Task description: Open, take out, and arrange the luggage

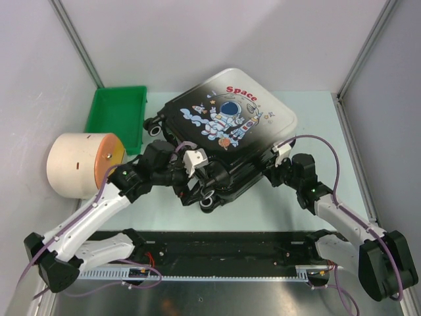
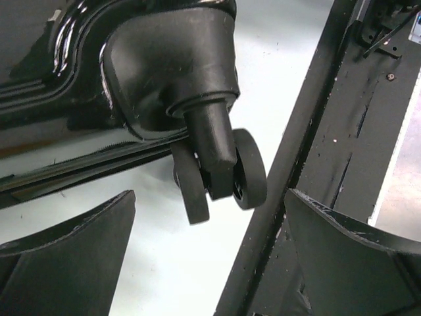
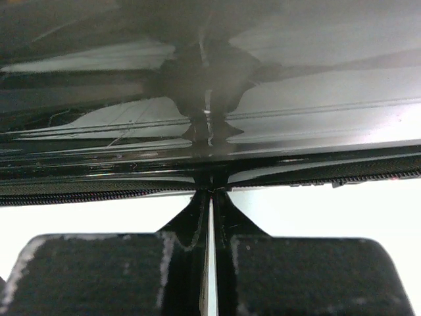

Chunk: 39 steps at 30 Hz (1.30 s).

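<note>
The luggage (image 1: 230, 122) lies flat and closed on the table, with the astronaut and red "Space" print facing up. My left gripper (image 1: 200, 181) is open at the case's near left corner. In the left wrist view, its wide-apart fingers (image 2: 72, 250) flank a black twin wheel (image 2: 223, 174) under the glossy shell (image 2: 131, 59) without touching it. My right gripper (image 1: 276, 163) is at the case's near right side. In the right wrist view, the right gripper (image 3: 210, 192) is shut with its tips pressed against the zipper line (image 3: 99, 195). Nothing shows between the tips.
A green tray (image 1: 118, 115) stands at the back left, just beside the case's far wheels. A cream cylinder (image 1: 82, 163) lies on its side left of my left arm. A black rail (image 1: 230, 247) runs along the table's near edge. Grey walls close in on three sides.
</note>
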Tool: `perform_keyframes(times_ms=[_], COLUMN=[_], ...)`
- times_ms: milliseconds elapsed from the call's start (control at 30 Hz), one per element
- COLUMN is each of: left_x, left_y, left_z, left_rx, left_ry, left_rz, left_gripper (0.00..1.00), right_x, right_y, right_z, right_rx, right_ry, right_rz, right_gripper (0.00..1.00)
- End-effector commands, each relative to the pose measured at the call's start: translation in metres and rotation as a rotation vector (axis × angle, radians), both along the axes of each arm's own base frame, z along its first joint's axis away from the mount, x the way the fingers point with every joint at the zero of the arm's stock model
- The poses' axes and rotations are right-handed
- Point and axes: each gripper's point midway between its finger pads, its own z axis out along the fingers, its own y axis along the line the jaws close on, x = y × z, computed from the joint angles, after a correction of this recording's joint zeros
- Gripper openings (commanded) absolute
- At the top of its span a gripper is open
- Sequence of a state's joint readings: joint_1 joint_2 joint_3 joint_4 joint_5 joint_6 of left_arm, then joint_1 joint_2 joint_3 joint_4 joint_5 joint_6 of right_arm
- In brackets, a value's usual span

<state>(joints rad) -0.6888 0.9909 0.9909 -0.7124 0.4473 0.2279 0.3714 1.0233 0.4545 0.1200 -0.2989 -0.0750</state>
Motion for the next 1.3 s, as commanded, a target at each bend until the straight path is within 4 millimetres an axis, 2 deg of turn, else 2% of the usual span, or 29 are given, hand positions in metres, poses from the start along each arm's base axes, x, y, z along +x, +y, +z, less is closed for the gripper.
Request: perform_keyframes(times_ms=[0, 67, 200, 300, 433, 467, 533, 567, 633, 667, 733, 833, 867, 900, 933, 967, 1000, 1033, 1067, 1100, 1133, 1200, 1267], left_x=[0.007, 0.003, 0.005, 0.016, 0.026, 0.025, 0.026, 0.026, 0.025, 0.029, 0.027, 0.031, 0.035, 0.037, 0.039, 0.047, 0.051, 0.054, 0.062, 0.067, 0.074, 0.080, 0.084], left_y=[-0.018, -0.025, -0.033, -0.032, -0.025, -0.024, -0.018, -0.013, -0.004, 0.004, 0.013, 0.030, 0.036, 0.042, 0.046, 0.057, 0.063, 0.066, 0.077, 0.083, 0.094, 0.099, 0.102], left_z=[0.011, 0.003, -0.007, -0.017, -0.021, -0.024, -0.027, -0.032, -0.034, -0.036, -0.038, -0.038, -0.037, -0.038, -0.037, -0.037, -0.037, -0.035, -0.037, -0.036, -0.036, -0.038, -0.037], left_rx=[-0.010, 0.014, 0.034, 0.070, 0.105, 0.111, 0.126, 0.141, 0.153, 0.163, 0.178, 0.204, 0.214, 0.234, 0.240, 0.247, 0.263, 0.257, 0.273, 0.290, 0.297, 0.317, 0.326], left_ry=[-0.049, -0.049, -0.056, -0.060, -0.086, -0.083, -0.097, -0.095, -0.100, -0.094, -0.082, -0.112, -0.128, -0.145, -0.150, -0.152, -0.160, -0.162, -0.162, -0.186, -0.188, -0.206, -0.227], left_rz=[-0.001, -0.025, -0.037, 0.012, 0.061, 0.063, 0.071, 0.076, 0.079, 0.098, 0.092, 0.085, 0.097, 0.090, 0.094, 0.127, 0.118, 0.114, 0.141, 0.128, 0.156, 0.121, 0.096], left_gripper=[1.00, 0.99, 0.92, 0.78, 0.60, 0.50, 0.40, 0.27, 0.12, 0.00, 0.00, 0.00, 0.00, 0.00, 0.00, 0.00, 0.00, 0.00, 0.00, 0.00, 0.00, 0.00, 0.00], right_x=[-0.003, -0.004, -0.012, -0.006, 0.012, 0.017, 0.023, 0.027, 0.030, 0.035, 0.041, 0.063, 0.072, 0.079, 0.084, 0.094, 0.099, 0.105, 0.113, 0.125, 0.131, 0.151, 0.159], right_y=[0.010, 0.007, 0.001, -0.008, -0.025, -0.032, -0.039, -0.047, -0.057, -0.067, -0.082, -0.117, -0.117, -0.142, -0.149, -0.151, -0.168, -0.170, -0.178, -0.193, -0.195, -0.204, -0.198], right_z=[0.026, 0.031, 0.023, 0.024, 0.040, 0.042, 0.048, 0.048, 0.046, 0.044, 0.042, 0.046, 0.049, 0.052, 0.054, 0.054, 0.054, 0.055, 0.062, 0.059, 0.062, 0.071, 0.081], right_rx=[0.058, 0.067, 0.049, 0.013, -0.052, -0.087, -0.113, -0.131, -0.191, -0.211, -0.275, -0.305, -0.291, -0.300, -0.330, -0.329, -0.348, -0.349, -0.354, -0.351, -0.319, -0.290, -0.238], right_ry=[-0.054, -0.053, -0.005, -0.021, -0.096, -0.119, -0.147, -0.154, -0.160, -0.159, -0.192, -0.256, -0.296, -0.315, -0.354, -0.384, -0.402, -0.430, -0.471, -0.461, -0.466, -0.502, -0.536], right_rz=[0.010, -0.008, -0.031, -0.075, -0.155, -0.172, -0.191, -0.210, -0.202, -0.215, -0.195, -0.206, -0.167, -0.213, -0.185, -0.151, -0.171, -0.138, -0.142, -0.162, -0.150, -0.146, -0.087], right_gripper=[0.00, 0.00, 0.00, 0.00, 0.00, 0.00, 0.00, 0.00, 0.00, 0.00, 0.00, 0.00, 0.00, 0.00, 0.00, 0.00, 0.00, 0.00, 0.00, 0.00, 0.00, 0.00, 0.00])
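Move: The luggage's near wheel sits about 4 cm to the right of the open left hand, level ahead, and some 4 cm below; the far wheel is roughly 26 cm ahead and 14 cm to the left of that hand. The zipper pull is already in the shut right fingers. From the right hand, the luggage's right corner lies about 17 cm ahead and 10 cm to the right, slightly higher, and the near wheel some 11 cm back and 24 cm to the left. The near wheel is pinched between the left fingers, which first go about 3 cm right and as much down, then carry it left and forward some 9 cm. Meanwhile the zipper pull stays in the shut right fingers: after easing slightly back, the right hand draws it rightward, then forward too, along the seam to the right corner, quickening, its height nearly unchanged. ##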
